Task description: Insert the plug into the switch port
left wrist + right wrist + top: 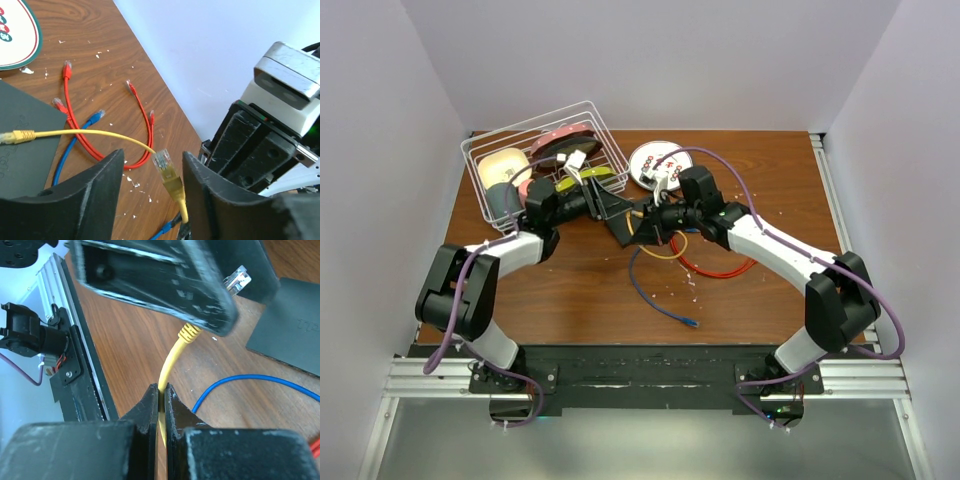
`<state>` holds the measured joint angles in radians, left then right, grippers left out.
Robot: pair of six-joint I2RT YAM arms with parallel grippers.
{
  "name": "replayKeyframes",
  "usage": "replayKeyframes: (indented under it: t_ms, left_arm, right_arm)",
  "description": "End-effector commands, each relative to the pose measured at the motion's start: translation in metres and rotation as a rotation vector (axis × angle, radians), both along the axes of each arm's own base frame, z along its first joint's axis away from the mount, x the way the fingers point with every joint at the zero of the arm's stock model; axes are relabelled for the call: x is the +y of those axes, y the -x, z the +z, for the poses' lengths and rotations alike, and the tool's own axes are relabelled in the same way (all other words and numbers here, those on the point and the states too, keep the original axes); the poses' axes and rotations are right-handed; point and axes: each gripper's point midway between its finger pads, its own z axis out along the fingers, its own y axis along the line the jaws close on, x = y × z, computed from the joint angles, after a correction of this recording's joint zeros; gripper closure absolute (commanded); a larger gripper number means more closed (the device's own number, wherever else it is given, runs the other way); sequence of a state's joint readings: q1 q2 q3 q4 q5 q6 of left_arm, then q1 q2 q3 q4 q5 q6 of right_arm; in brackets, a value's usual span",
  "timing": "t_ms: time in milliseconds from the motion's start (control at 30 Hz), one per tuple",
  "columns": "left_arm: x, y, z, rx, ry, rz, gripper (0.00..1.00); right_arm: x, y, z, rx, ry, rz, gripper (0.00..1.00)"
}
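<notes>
The plug (162, 161) is a clear connector on a yellow cable (172, 357), and it stands up between the fingers of my left gripper (153, 157). Those jaws are apart; the plug rests near the right finger (205, 190), with a gap on the other side. My right gripper (161, 388) is shut on the yellow cable a little below the plug (237, 280). The switch (22, 150) lies flat on the table, a matte dark box (295, 337) beside the grippers. The cable's other yellow end (20, 135) rests on it. Both grippers meet mid-table (635, 212).
A white wire basket (480, 190) with dishes stands at the back left. A round patterned white plate (655, 160) lies behind the grippers. Red cables (145, 125) and a blue cable (655, 295) lie loose on the wooden table, with white crumbs around them.
</notes>
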<state>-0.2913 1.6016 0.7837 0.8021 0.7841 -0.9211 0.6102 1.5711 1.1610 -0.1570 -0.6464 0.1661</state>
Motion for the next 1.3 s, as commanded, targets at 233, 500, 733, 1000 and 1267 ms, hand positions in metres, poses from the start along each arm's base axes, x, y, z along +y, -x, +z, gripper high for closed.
replayKeyframes:
  t_ms: [233,500,733,1000,1267]
  left_arm:
    - [-0.012,-0.001,0.033,-0.137,0.086,-0.071,1.00]
    - [-0.004,0.033,0.046,-0.247,0.114,-0.095,1.00]
    - [0.001,0.062,0.070,-0.391,0.174,-0.142,1.00]
    - [0.003,0.078,0.081,-0.411,0.262,-0.193,1.00]
    - [0.003,0.077,0.085,-0.411,0.272,-0.192,1.00]
  right_arm:
    - [0.004,-0.005,0.015,-0.066,-0.002,-0.003,0.82]
    - [0.011,-0.012,0.057,-0.107,-0.143,-0.064,0.21]
    - [0.001,-0.009,0.081,-0.055,-0.366,-0.024,0.21]
    - [-0.006,0.013,0.100,-0.049,-0.514,0.096,0.19]
    - [0.001,0.021,0.090,-0.019,-0.504,0.104,0.21]
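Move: The yellow plug already sits between the left hand's half-open fingertips, about 1 cm back, 1 cm to the right and 1 cm below the hand point. From the right hand, shut on the yellow cable just behind it, the plug is roughly 4 cm ahead, 2 cm left and 3 cm up. From the left hand, the black switch lies some 7 cm ahead, 1 cm right and 14 cm below; the blue plug about 3 cm ahead and 17 cm right, also on the table. The yellow plug changes hands: the left fingers ease about 1 cm right and close on it, then the right fingers open off the cable. The right hand climbs some 8 cm, its fingers tilting up from a downward slant to about level, while the left draws the plug back towards the base about 6 cm and a little up, tipping its fingers slightly upward. ##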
